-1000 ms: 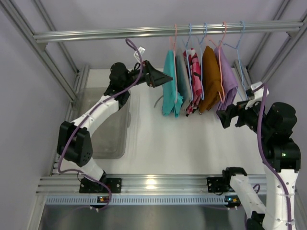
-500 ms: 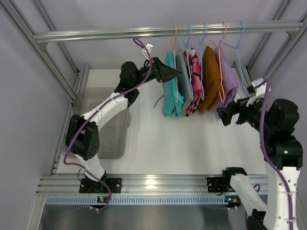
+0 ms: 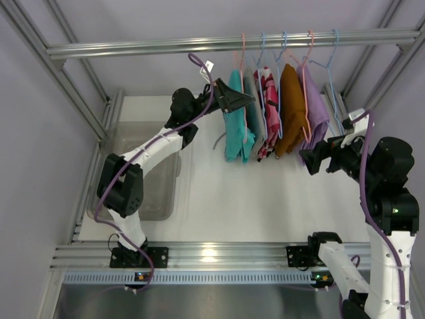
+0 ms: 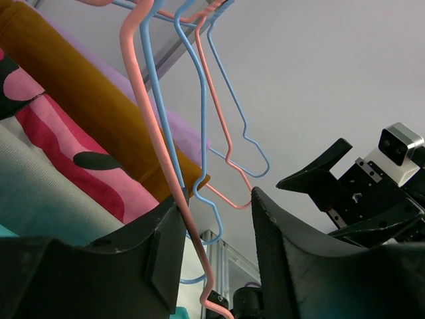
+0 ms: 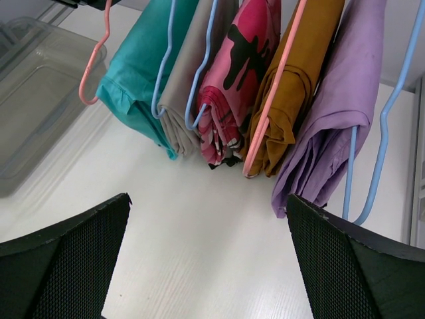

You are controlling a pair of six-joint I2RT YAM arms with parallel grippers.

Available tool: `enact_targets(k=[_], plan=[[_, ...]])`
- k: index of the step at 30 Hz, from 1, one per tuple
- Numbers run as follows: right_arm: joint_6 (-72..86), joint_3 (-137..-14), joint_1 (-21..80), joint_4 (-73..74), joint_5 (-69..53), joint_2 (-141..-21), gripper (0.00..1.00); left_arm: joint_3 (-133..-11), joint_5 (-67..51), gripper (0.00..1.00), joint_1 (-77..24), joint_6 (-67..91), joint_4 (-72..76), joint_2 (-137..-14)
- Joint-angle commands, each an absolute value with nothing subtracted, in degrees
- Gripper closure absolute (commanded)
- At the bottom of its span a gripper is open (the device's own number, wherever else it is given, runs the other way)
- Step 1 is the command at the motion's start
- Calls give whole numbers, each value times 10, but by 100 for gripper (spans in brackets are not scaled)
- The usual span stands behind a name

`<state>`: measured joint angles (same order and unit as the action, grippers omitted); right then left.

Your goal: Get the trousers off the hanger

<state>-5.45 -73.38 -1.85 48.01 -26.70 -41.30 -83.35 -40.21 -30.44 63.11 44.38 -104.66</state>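
Teal trousers hang folded over a pink hanger, the leftmost on the rail; the right wrist view shows the same trousers and hanger. My left gripper is raised against the top of these trousers. In the left wrist view its jaws straddle the pink hanger wire. The wire lies against the left finger, and a gap is left to the right finger. My right gripper hovers wide open and empty beside the purple garment, with its fingers over the bare table.
Grey, pink camouflage, mustard and purple garments hang to the right on blue and pink hangers. All hang from the metal rail. A clear plastic bin sits on the table at the left.
My left arm has reached right and up to the pink hanger, and its jaws have narrowed around the wire. The right gripper rose slightly, then held still.
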Motion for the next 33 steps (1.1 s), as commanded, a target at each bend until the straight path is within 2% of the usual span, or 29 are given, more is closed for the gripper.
enact_targets(k=[1,8,9,10,12,25,33], plan=[[-48,-753,-27,482,-279,-419,1,-855,-402,53,-306,646,510,-1042],[-28,-755,-27,465,-302,-424,0,-878,-405,73,-305,609,454,-1005],[-26,-753,-27,456,-304,-423,0,-898,-410,79,-305,605,433,-1002],[-24,-752,-27,454,-307,-422,0,-909,-412,91,-304,595,419,-997],[-21,-755,-28,450,-310,-423,1,-925,-411,100,-305,583,401,-990],[61,-756,-28,360,-382,-424,0,-997,-427,100,-305,555,324,-931],[142,-757,-27,261,-431,-442,0,-849,-427,100,-305,510,255,-797]])
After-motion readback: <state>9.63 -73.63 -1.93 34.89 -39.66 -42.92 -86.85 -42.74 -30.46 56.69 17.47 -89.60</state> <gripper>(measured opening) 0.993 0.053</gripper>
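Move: The near side of the pink hanger already runs between my left hand's half-open fingers, about 1 cm ahead of their midpoint. Its teal trousers hang some 5 cm ahead, about level sideways and 10 cm below; the grey pair is 5 cm right of them, and the rail is roughly 11 cm ahead and 12 cm above my left hand. From my right hand the teal trousers lie about 17 cm ahead, 20 cm left and slightly below, the mustard pair 15 cm ahead and 5 cm left. I finish closing my left fingers and pinch the pink hanger's near wire, then lift it about 6 cm and draw it back about as far, easing left at the end and keeping my grip. Meanwhile my right hand, wide open, rises about 5 cm and goes 4 cm left towards the teal trousers, rolling its left side up some 15 degrees and swinging counter-clockwise. ##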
